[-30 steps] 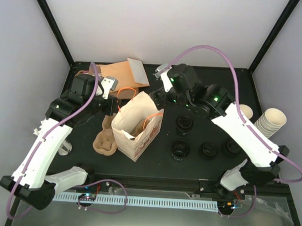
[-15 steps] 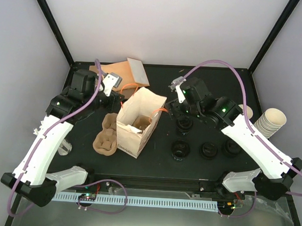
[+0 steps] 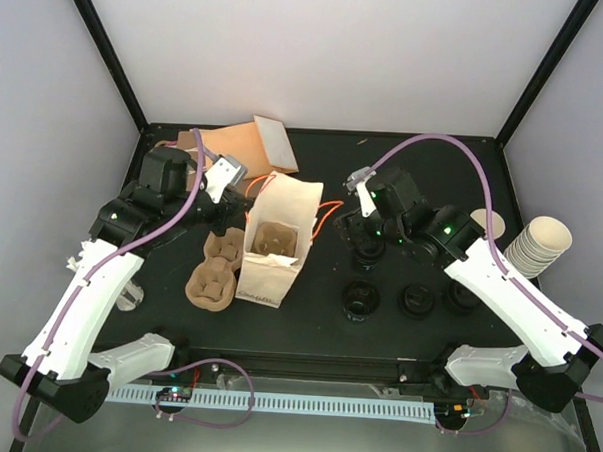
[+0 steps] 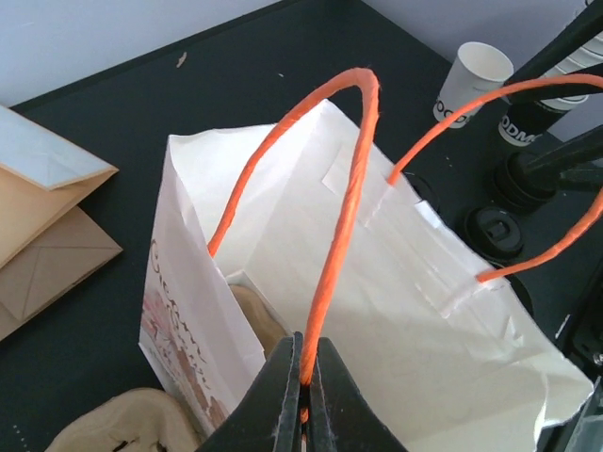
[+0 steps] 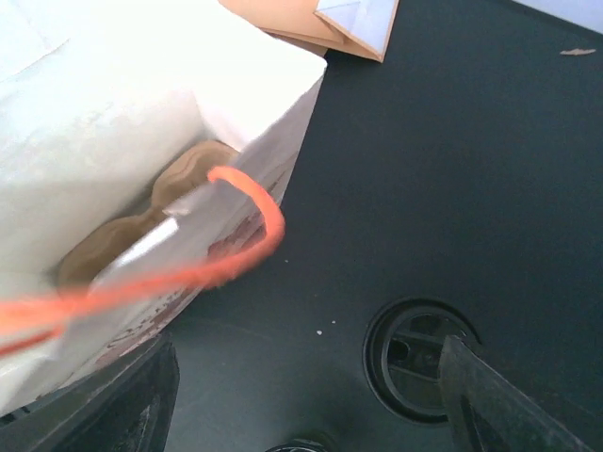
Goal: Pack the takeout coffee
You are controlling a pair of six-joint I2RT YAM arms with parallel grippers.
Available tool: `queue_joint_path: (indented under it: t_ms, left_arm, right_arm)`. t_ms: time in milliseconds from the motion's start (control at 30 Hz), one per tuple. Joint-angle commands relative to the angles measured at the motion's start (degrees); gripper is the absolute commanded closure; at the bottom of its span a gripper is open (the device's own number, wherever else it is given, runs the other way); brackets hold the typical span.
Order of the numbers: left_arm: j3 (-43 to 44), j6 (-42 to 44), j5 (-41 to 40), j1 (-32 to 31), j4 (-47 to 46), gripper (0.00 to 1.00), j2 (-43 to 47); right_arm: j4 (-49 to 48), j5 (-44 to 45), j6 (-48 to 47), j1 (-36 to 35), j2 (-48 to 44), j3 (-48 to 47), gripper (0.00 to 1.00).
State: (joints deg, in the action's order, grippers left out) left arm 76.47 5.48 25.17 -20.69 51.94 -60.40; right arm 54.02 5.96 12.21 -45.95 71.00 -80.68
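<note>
The takeout coffee, a small cream cup (image 3: 489, 222) with dark print (image 4: 476, 80), stands at the right rear of the table, partly behind my right arm. A white paper bag (image 3: 282, 210) with orange handles (image 4: 344, 226) stands mid-table, a tan pulp cup carrier (image 3: 271, 241) inside it. My left gripper (image 4: 303, 381) is shut on the bag's near handle, at the bag's left rim (image 3: 241, 198). My right gripper (image 3: 350, 220) hangs open just right of the bag, empty (image 5: 311, 414), above a black lid (image 5: 419, 358). The bag's other handle (image 5: 236, 254) droops free.
A second pulp carrier (image 3: 209, 274) lies left of the bag. Several black lids (image 3: 360, 299) sit on the table's right half. A stack of nested cream cups (image 3: 541, 242) leans at the right edge. Brown paper bags (image 3: 240, 143) lie at the back left.
The bag has swung upright and shifted toward the back, pulled by my left gripper. My right gripper has drawn away rightward from the bag's far handle, its jaws opening.
</note>
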Motion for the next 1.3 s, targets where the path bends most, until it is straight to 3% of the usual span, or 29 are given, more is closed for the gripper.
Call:
queue_joint_path:
  t_ms: [0,300,400,533,733,1067,1267]
  left_arm:
    - [-1.1,0.4,3.1,0.1,-3.0,0.99,1.2]
    - [-1.1,-0.1,4.3,0.0,-2.4,0.99,1.4]
    - [-1.2,0.0,4.7,0.0,-2.4,0.99,1.9]
    - [-1.2,0.2,4.5,0.0,-2.3,0.98,2.2]
    - [-1.5,0.6,5.0,0.0,-2.2,0.98,2.6]
    - [-1.8,1.6,5.1,0.0,-1.8,0.98,3.0]
    - [-1.9,1.6,5.6,0.0,-2.1,0.98,3.0]
  right_arm:
    - [-2.5,-1.6,0.8,1.2,-1.3,0.4,0.22]
    - [-1.9,-2.6,-2.3,4.8,0.2,-6.9,0.25]
    - [-3.1,-8.0,-5.8,6.2,1.8,-9.1,0.26]
    - [0.0,-14.4,-14.1,6.6,9.1,-16.6,0.30]
    - [6.8,-16.7,-19.0,6.6,21.1,-28.5,0.37]
    - [6.3,-25.6,-28.3,6.2,24.9,-28.9,0.39]
    - [5.9,-23.3,-29.2,5.8,27.7,-29.1,0.43]
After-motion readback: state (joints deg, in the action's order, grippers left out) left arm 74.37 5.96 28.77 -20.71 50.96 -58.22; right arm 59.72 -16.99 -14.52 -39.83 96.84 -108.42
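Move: The bag's far right top corner is about 8 cm ahead of my right hand, 6 cm to its left and some 4 cm lower. The bag's right orange handle is close by, about 3 cm left and 2 cm ahead; the cup tray inside is level with me, roughly 14 cm left and well below. A black-lidded cup stands about 4 cm ahead, 9 cm right, below. From my left hand, still pinching the left handle, that corner is some 16 cm right and 6 cm ahead. I lift my open right hand about 7 cm to clear the bag's right handle, carrying it forward and then left over it. I then sink nearly as far towards the rim by the far right corner, easing slightly back at the end, turning the wrist some 30 degrees counter-clockwise and partly closing the fingers. My left hand keeps its pinch on the left handle, almost still. ##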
